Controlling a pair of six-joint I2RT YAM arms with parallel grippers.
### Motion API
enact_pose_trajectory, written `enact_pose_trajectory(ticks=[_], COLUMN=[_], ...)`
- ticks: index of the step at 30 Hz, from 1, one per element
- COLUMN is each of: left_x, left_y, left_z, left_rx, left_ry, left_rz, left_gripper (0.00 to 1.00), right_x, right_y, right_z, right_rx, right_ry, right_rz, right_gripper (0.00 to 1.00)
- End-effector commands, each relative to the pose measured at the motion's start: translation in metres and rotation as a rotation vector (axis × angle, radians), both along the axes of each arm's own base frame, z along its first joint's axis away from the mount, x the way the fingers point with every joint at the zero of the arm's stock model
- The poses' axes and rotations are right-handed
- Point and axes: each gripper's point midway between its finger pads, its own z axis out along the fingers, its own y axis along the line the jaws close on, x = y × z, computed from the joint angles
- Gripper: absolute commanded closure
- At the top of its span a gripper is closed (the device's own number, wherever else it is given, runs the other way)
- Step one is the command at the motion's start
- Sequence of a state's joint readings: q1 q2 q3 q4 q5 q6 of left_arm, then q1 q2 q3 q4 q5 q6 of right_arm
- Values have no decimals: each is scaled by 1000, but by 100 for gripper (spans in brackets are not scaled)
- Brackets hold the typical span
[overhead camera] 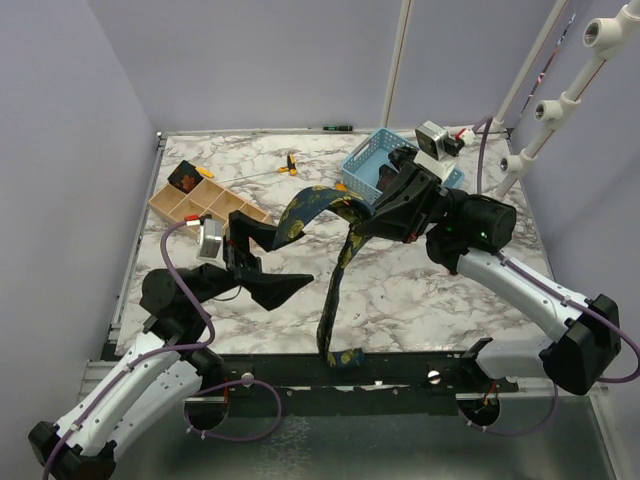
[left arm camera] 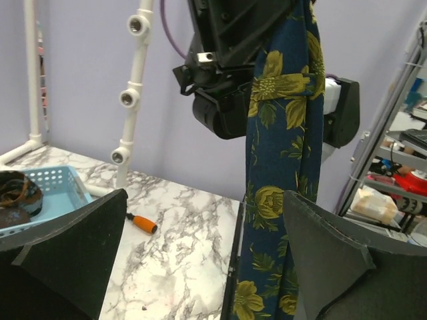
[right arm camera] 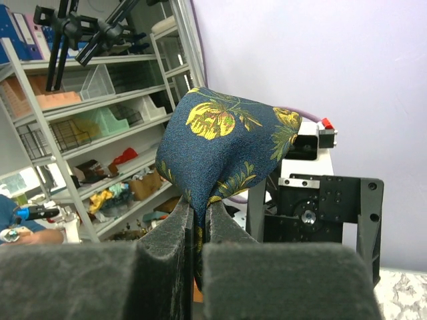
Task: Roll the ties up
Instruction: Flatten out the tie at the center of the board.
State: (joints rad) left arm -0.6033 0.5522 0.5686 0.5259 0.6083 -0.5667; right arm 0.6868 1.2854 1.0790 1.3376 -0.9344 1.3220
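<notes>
A navy tie point(overhead camera: 335, 275) with yellow-green flowers hangs lifted above the marble table. My right gripper point(overhead camera: 352, 218) is shut on a fold of it. In the right wrist view the tie point(right arm camera: 220, 140) bulges out above the pinched pads point(right arm camera: 175, 233). Its wide end droops left and its narrow end trails over the table's front edge. My left gripper point(overhead camera: 268, 258) stands open beside the wide end. In the left wrist view the tie point(left arm camera: 273, 200) hangs between the spread fingers, close to the right finger point(left arm camera: 333, 260). A dark coil with red-orange marks point(overhead camera: 185, 178) sits in the wooden tray.
The wooden compartment tray point(overhead camera: 215, 203) lies at the back left. A blue basket point(overhead camera: 368, 160) stands at the back, behind my right arm, with a dark coil point(left arm camera: 17, 193) inside. Orange-handled tools point(overhead camera: 290, 163) lie on the marble table point(overhead camera: 420, 290); one point(left arm camera: 143, 223) shows near the basket.
</notes>
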Motion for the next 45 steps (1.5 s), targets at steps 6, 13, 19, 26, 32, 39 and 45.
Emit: enact_pose_trajectory(ticks=[6, 13, 19, 26, 32, 39, 45], left_x=[-41, -36, -6, 5, 8, 57, 105], left_y=[-24, -49, -53, -63, -65, -32, 48], left_z=[16, -6, -20, -50, -64, -52, 23], left_rx=[-19, 5, 33, 162, 233, 377, 528], left_ry=[-121, -66, -51, -28, -12, -15, -237], left_rz=[-219, -217, -65, -41, -15, 326, 832], left_gripper=[1, 1, 3, 38, 94, 100, 100], right_x=[17, 28, 17, 7, -4, 4, -4], right_y=[7, 8, 4, -5, -10, -6, -27], right_z=[5, 8, 13, 21, 28, 18, 16], right_rx=[51, 51, 60, 72, 82, -1, -47], right_ry=[3, 10, 0, -23, -87, -109, -215], right_rz=[-111, -199, -151, -167, -144, -234, -411], right_gripper=[100, 100, 100, 100, 100, 69, 30])
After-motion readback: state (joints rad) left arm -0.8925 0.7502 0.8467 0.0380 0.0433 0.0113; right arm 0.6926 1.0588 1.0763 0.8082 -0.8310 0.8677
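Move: The hanging stretch of the tie, held at its top in the shut right gripper, is about 10 cm to the left hand's right, 3 cm back and 6 cm below. On the table, roughly 37 cm lower, the orange tool lies some 36 cm ahead and 14 cm right, the blue basket 44 cm ahead and 33 cm right, and the wooden box 34 cm ahead and 27 cm left. From the right hand, that stretch hangs about 6 cm left, 2 cm back and 14 cm below. Bring the open left gripper right about 7 cm to the hanging tie, swinging back 4 cm and forward again, then sink some 6 cm while shutting the fingers on the cloth. Keep the right grip, easing forward and back a couple of centimetres; only once the left has pinched, open the right to let go. Then carry the left forward about 6 cm, up and a little left, turning counter-clockwise. ##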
